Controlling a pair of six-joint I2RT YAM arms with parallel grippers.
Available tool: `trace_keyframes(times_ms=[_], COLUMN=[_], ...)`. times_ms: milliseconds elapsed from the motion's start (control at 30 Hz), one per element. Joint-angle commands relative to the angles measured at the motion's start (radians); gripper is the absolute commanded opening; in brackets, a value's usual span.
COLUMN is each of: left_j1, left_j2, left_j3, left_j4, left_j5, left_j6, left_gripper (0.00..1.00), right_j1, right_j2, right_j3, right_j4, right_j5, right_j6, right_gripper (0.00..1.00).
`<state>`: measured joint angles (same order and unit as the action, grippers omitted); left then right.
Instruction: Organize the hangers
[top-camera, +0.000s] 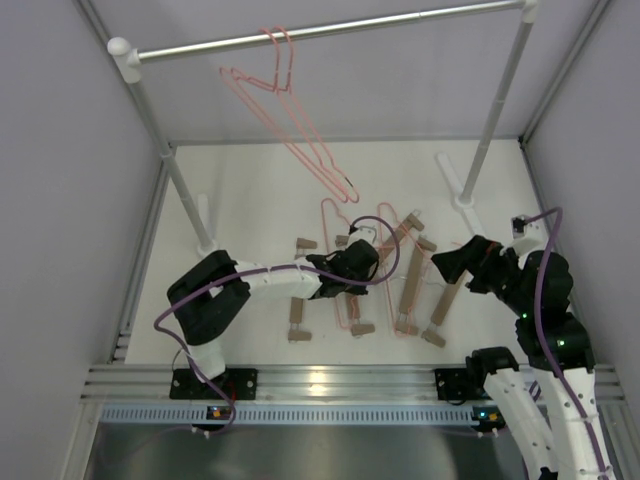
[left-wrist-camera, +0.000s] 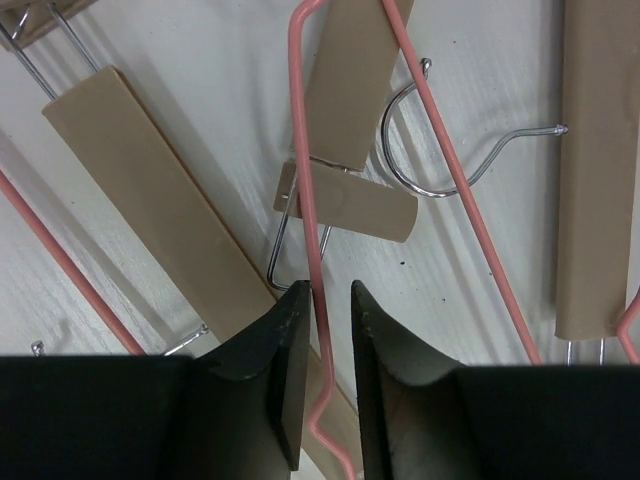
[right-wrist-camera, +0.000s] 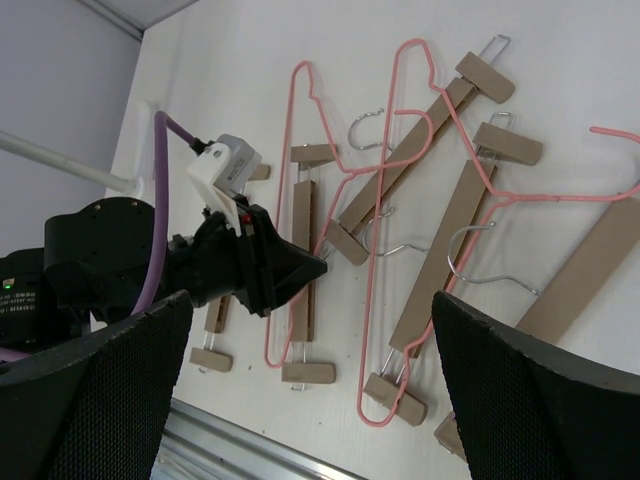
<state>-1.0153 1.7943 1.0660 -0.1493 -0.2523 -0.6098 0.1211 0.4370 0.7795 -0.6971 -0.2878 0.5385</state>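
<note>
Two pink wire hangers (top-camera: 285, 85) hang on the silver rail (top-camera: 330, 28). More pink wire hangers and several tan wooden bar hangers (top-camera: 412, 275) lie mixed on the white table. My left gripper (top-camera: 358, 262) is low over them. In the left wrist view its jaws (left-wrist-camera: 329, 290) are narrowly open, with a pink hanger wire (left-wrist-camera: 305, 190) running between them and against the left finger. My right gripper (top-camera: 448, 265) hovers wide open and empty above the pile, with wooden hangers (right-wrist-camera: 452, 238) below it (right-wrist-camera: 310, 298).
White posts (top-camera: 490, 120) hold the rail at the back left and right. Grey walls close in both sides. An aluminium frame rail (top-camera: 330, 385) runs along the near table edge. Silver hooks (left-wrist-camera: 420, 170) of the wooden hangers tangle with the pink wires.
</note>
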Motion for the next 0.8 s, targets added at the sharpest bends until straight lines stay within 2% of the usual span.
trace_keyframes(times_ms=[0, 133, 267, 467, 767], left_j1=[-0.002, -0.002, -0.002, -0.002, 0.0], left_j2=[0.019, 0.022, 0.001, -0.098, -0.366], left_j3=[0.037, 0.034, 0.028, -0.009, -0.141], left_j4=[0.037, 0.037, 0.036, 0.036, 0.034], left_j5=[-0.013, -0.015, -0.019, -0.033, -0.036], left_j6=[0.002, -0.004, -0.008, -0.037, -0.102], left_gripper=[0.25, 0.16, 0.01, 0.0, 0.0], right_j1=[-0.009, -0.009, -0.008, -0.009, -0.009], right_j2=[-0.015, -0.021, -0.024, -0.026, -0.027], right_j3=[0.015, 0.014, 0.015, 0.017, 0.018], right_j4=[-0.013, -0.013, -0.015, -0.018, -0.018], right_j5=[0.004, 0.004, 0.001, 0.001, 0.006], right_j6=[-0.015, -0.015, -0.015, -0.015, -0.025], right_gripper=[1.0, 0.99, 1.0, 0.99, 1.0])
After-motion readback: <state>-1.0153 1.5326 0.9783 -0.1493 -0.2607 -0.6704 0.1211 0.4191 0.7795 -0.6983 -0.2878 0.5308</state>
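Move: The near arm of the leftmost pink hanger on the table already lies between the left hand's half-open fingertips, practically at the hand point. A brown clip hanger lies just beneath, its middle about 2 cm ahead, 3 cm left and 2 cm lower. The next pink hanger is centred roughly 7 cm ahead and 9 cm right; the slanting brown hanger is 12 cm ahead and 6 cm right. From the right hand that gripped arm is about 5 cm ahead, 15 cm left and 20 cm below. The pink hanger's near arm, between its neck and near corner, is pinched as the left fingers finish closing, the hand staying almost in place over the brown clip hanger. Then, fingers shut on the wire, the left hand picks up speed and lifts about 7.5 cm, almost straight up and away from the table, its fingertips swinging some 10 degrees outward to the right. ##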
